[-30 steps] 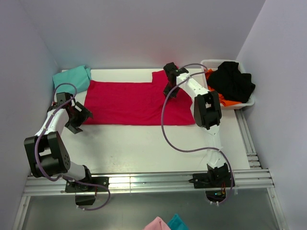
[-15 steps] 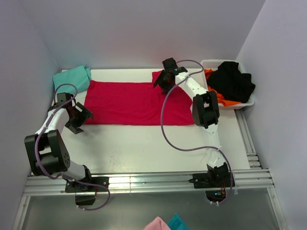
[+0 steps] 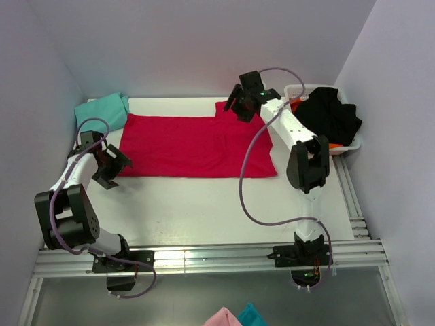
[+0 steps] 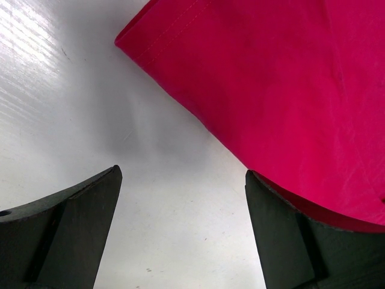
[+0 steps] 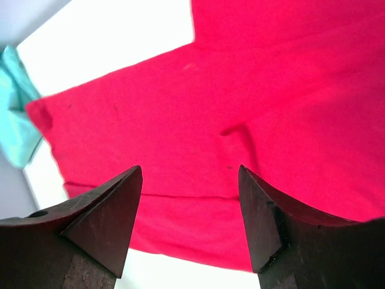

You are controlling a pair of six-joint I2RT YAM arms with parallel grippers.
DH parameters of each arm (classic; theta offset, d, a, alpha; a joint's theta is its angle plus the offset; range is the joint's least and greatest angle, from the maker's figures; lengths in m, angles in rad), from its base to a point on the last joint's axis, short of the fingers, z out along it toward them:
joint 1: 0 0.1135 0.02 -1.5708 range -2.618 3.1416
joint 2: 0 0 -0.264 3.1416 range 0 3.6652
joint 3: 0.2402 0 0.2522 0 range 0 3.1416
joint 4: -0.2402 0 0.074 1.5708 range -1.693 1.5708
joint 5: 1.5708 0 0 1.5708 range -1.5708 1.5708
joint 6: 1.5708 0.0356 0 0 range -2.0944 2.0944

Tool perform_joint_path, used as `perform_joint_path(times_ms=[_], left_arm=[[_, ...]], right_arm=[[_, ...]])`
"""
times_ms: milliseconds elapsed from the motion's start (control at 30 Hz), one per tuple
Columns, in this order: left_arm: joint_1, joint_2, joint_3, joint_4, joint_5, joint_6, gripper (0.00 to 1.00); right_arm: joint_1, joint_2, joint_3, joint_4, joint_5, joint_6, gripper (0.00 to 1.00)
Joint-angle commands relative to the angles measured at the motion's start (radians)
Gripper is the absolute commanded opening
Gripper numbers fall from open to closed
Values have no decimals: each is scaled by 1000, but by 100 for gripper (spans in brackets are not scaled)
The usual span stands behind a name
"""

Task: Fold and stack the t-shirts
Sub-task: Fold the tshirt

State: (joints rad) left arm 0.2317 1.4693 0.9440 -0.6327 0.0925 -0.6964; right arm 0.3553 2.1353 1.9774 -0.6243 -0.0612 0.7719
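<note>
The crimson t-shirt (image 3: 197,146) lies spread flat across the back middle of the table. A teal t-shirt (image 3: 102,110) sits bunched at the back left corner. My right gripper (image 3: 238,109) hovers open over the red shirt's back right part; in the right wrist view the red cloth (image 5: 252,102) fills the space under my open gripper (image 5: 189,171), with teal cloth (image 5: 15,120) at the left edge. My left gripper (image 3: 119,169) stands open just left of the red shirt's near left corner. In the left wrist view bare table shows between my open left gripper (image 4: 180,174), red cloth (image 4: 289,90) beside the right finger.
A white basket (image 3: 350,146) at the back right holds black cloth (image 3: 329,115) over orange cloth. Purple-grey walls close in the left, back and right sides. Purple cables loop from both arms above the table (image 3: 197,204).
My right gripper has opened, let go of the red shirt and moved back toward the far right corner of it. The right arm's elbow swung right. The left arm has not moved.
</note>
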Motion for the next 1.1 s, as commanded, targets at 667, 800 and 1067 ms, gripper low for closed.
perform_joint_path(times_ms=[667, 800, 1067], left_arm=[[1, 75, -8, 94, -59, -118, 91], [1, 129, 29, 107, -88, -150, 91], [1, 264, 124, 123, -88, -173, 87]], right_arm=[[-30, -511, -919, -6, 147, 118, 69], [-36, -474, -893, -12, 155, 115, 69], [-65, -431, -879, -20, 178, 104, 69]])
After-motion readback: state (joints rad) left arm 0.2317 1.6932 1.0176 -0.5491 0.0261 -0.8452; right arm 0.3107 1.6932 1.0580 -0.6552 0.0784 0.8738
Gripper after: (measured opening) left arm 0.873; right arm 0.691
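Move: The shirt's near right corner lies about 23 cm back and 15 cm to the right of the right hand, some 15 cm below it. The far sleeve is almost under that hand, about 3 cm ahead and 2 cm right; the laundry basket is about level with it, 32 cm right. From the left hand, the shirt's near left corner is roughly 2 cm ahead, 5 cm left and 5 cm down, with the teal cloth 21 cm ahead and 4 cm left. The right arm, its fingers staying open, rises briefly, then sweeps back over the shirt some 21 cm, going down and to the right as well, while the wrist tips about 25 degrees until the fingers point nearly straight down; it slows and keeps sinking gently at the near hem beside the near right corner. The left hand, also still wide open, first sinks about 4 cm and then slides forward and a little left towards the near left corner, turning slightly counter-clockwise; neither hand clearly touches the cloth. ##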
